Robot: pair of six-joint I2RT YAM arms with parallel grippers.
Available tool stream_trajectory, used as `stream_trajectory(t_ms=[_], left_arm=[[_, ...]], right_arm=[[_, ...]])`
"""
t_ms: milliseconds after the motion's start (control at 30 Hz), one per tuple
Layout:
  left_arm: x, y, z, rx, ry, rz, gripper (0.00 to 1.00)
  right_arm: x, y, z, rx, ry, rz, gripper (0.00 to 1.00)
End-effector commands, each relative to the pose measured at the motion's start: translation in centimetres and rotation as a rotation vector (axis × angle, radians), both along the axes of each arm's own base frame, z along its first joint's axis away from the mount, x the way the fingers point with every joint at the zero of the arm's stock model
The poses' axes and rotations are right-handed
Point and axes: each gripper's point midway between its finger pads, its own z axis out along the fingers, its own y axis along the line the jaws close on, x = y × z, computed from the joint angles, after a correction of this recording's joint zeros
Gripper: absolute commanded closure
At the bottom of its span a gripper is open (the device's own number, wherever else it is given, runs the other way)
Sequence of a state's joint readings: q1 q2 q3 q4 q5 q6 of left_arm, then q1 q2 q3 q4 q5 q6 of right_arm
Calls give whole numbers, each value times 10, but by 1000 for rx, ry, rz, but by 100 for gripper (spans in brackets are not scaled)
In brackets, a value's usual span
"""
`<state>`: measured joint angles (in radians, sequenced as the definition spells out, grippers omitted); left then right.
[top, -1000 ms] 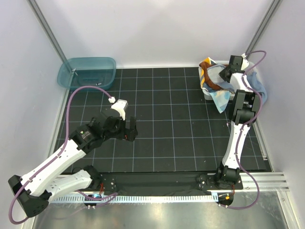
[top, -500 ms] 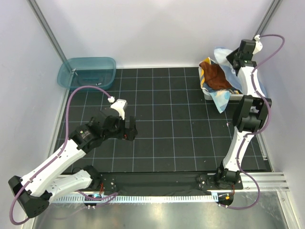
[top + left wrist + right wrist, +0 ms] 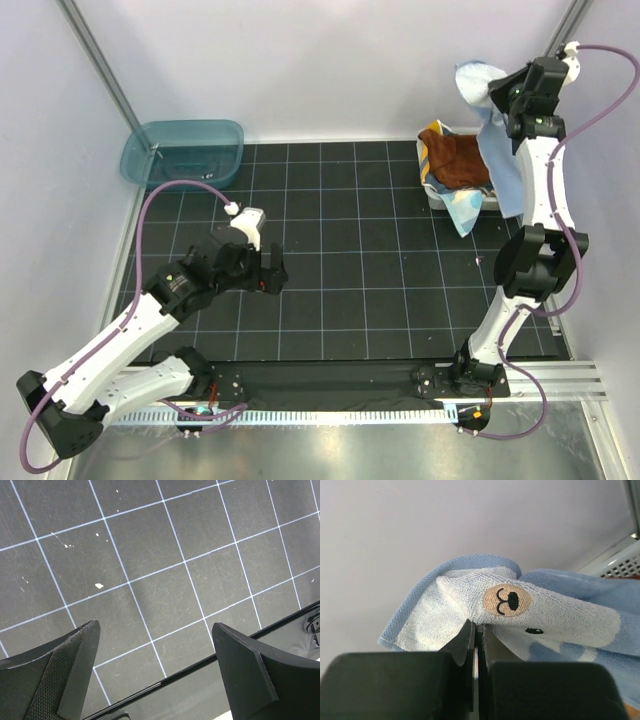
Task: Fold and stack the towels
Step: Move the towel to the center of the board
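My right gripper is raised high at the far right, shut on a pale blue towel that hangs down from it over the basket. In the right wrist view the jaws pinch a fold of this towel, which has a white bear face stitched on it. A rust-brown towel and a navy towel with an orange border lie in the white basket. Another pale cloth droops over its front. My left gripper hovers open and empty above the black gridded mat.
A teal plastic tub stands at the far left corner of the mat. White walls and metal posts close in the back and both sides. The mat's near edge shows under the left fingers.
My right arm has swung up and back, pulling the pale blue towel up out of the basket and uncovering the brown one. The left arm has not moved.
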<state>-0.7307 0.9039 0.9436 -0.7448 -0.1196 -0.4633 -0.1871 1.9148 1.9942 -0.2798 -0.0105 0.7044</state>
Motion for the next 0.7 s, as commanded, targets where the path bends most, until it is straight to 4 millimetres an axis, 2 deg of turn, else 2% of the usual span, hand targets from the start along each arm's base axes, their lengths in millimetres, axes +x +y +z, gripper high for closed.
stream_trajectory(t_ms=[0,100,133,167,233,300,333,367,433,467,500,533,567,600,633,667], left_arm=[[6,-1,10,-37,-43,11,2],[10,5,13,-31,-59,46,2],[11,8,15,-33,-68,62,2],[13,11,16,-30,-77,79,2],[18,22,22,-23,-108,130,1],[23,31,28,-16,-132,186,1],[29,39,38,-9,-166,237,0],[31,42,45,-20,-181,268,1],[34,56,61,-14,-220,344,0],[36,60,82,-44,-255,374,1],[35,65,95,-66,-272,409,0],[35,69,107,-85,-292,427,0],[34,73,134,-130,-334,457,0],[33,76,145,-156,-346,478,0],[31,80,153,-168,-356,491,0],[30,86,163,-183,-377,521,0]], right_arm=[[-30,27,98,25,-191,102,99],[-37,57,117,60,-210,191,99],[-37,77,119,65,-209,238,99],[-41,90,129,59,-223,272,99],[-48,121,132,56,-221,341,99],[-63,172,136,52,-218,445,99],[-70,188,135,38,-216,479,99],[-85,220,133,40,-208,548,99],[-101,249,129,41,-212,611,99],[-105,268,101,54,-156,651,99],[-127,295,105,54,-176,725,99],[-137,312,96,55,-164,766,99],[-143,326,56,53,-86,798,99],[-169,353,57,57,-113,868,99],[-181,365,39,61,-87,903,99],[-193,376,-11,60,12,935,99]])
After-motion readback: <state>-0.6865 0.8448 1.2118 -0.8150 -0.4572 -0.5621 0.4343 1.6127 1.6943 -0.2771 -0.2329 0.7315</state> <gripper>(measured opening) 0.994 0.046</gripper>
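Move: The blue bear towel already hangs from the right hand's shut fingers. The board's centre, where it is to go, lies about 25 cm back, 40 cm to the left and 36 cm below. Brown towel: about 2 cm ahead and straight below by some 28 cm, in the white basket, whose middle is about 6 cm to the right, level with the hand and 31 cm down. From the empty left hand the board's centre is roughly 13 cm ahead, 15 cm right, 20 cm below. The bear towel, kept pinched in the right hand, is swept fast to the left, about 35 cm, and drawn back some 16 cm later on the way, from beside the basket towards the board's centre; the hand climbs first, then sinks again, turning counter-clockwise nearly 50 degrees. The left hand, open and empty, rises and shifts left, away from the board's centre, tilting its fingers up. ##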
